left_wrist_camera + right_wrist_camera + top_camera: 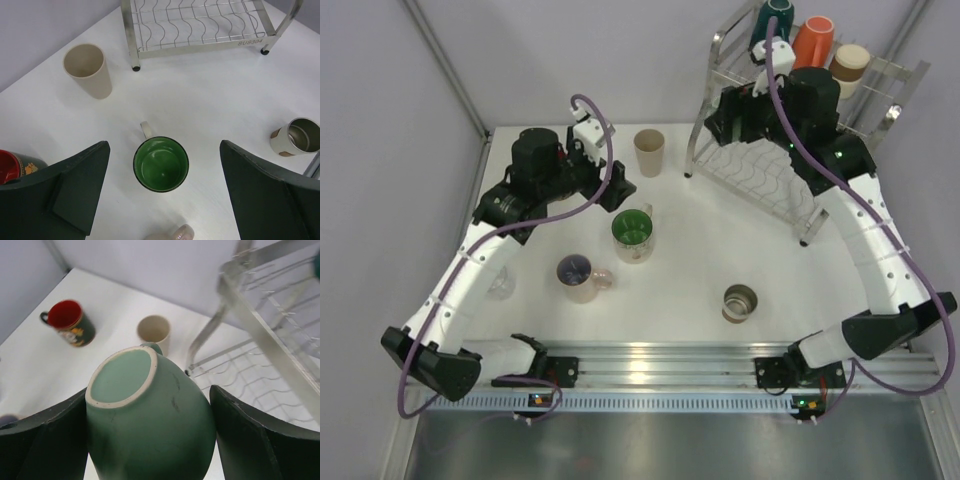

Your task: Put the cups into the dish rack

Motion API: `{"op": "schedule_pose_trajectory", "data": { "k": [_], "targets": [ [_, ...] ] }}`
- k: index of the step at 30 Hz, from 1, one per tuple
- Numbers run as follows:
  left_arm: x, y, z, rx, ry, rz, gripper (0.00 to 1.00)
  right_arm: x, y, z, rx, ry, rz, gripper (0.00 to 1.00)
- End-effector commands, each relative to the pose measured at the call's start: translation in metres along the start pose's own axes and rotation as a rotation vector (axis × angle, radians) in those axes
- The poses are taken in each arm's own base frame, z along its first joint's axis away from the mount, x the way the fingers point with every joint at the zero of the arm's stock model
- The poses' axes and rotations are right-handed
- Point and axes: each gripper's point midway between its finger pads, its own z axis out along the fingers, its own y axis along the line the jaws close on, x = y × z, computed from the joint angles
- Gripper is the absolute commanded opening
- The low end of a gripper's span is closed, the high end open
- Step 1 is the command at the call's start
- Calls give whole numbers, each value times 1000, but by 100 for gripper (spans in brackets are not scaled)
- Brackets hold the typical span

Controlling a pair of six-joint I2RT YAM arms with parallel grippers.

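My right gripper (148, 392) is shut on a mint cup (150, 415), gripped by its sides with the base turned toward the camera, beside the dish rack (260, 325). From above, that gripper (735, 120) hangs at the left end of the dish rack (760, 175), and the mint cup is hidden under the arm. A dark teal cup (775, 18), an orange cup (813, 40) and a beige-and-brown cup (848, 62) sit on the top tier. My left gripper (163, 148) is open above a green-lined mug (161, 164), apart from it.
On the table stand a beige cup (87, 70), a red mug (12, 167) at the left, a steel cup (297, 137) at the right and a pinkish mug (582, 278) near the front. The rack's lower shelf (200, 25) holds nothing in the part shown.
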Motion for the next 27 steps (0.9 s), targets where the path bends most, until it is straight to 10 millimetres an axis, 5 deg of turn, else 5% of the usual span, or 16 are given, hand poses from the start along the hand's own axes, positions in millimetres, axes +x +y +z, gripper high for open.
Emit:
{"op": "schedule_pose_trajectory", "data": {
  "k": [1, 6, 11, 19, 27],
  "targets": [
    [-20, -3, -13, -17, -86, -21, 97, -86, -55, -61, 296, -306, 61, 0],
    [-24, -10, -20, 7, -107, -32, 97, -120, -99, -108, 532, -441, 69, 0],
    [-23, -13, -21, 22, -110, -34, 97, -124, -143, -135, 759, -492, 90, 0],
    [-19, -16, -26, 22, -111, -30, 97, -117, -200, -159, 973, -535, 148, 0],
    [-19, -18, -30, 26, -118, -30, 97, -105, -243, -149, 1062, -484, 162, 0]
  ]
}}
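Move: The mint-green cup is already in the right gripper; the free place at the right end of the rack's upper shelf is roughly 27 cm to its right, 12 cm farther out and 13 cm lower. Nearest that place, the brown-and-cream cup lies about 21 cm right and 14 cm ahead of the right hand, the orange mug some 15 cm right and 18 cm ahead, both about 12 cm below. From the left hand the free place is about 43 cm right, 18 cm ahead and 7 cm lower. Keep the mint-green cup gripped and swing the right gripper about 26 cm to the right, past the orange mug and the brown-and-cream cup towards the upper shelf's right end. Lift it some 10 cm over the first half, then carry on nearly level, easing a little forward at the end, and turn the hand steadily clockwise about 60 degrees while tilting the fingers up. Let the open left gripper drift slightly back. ##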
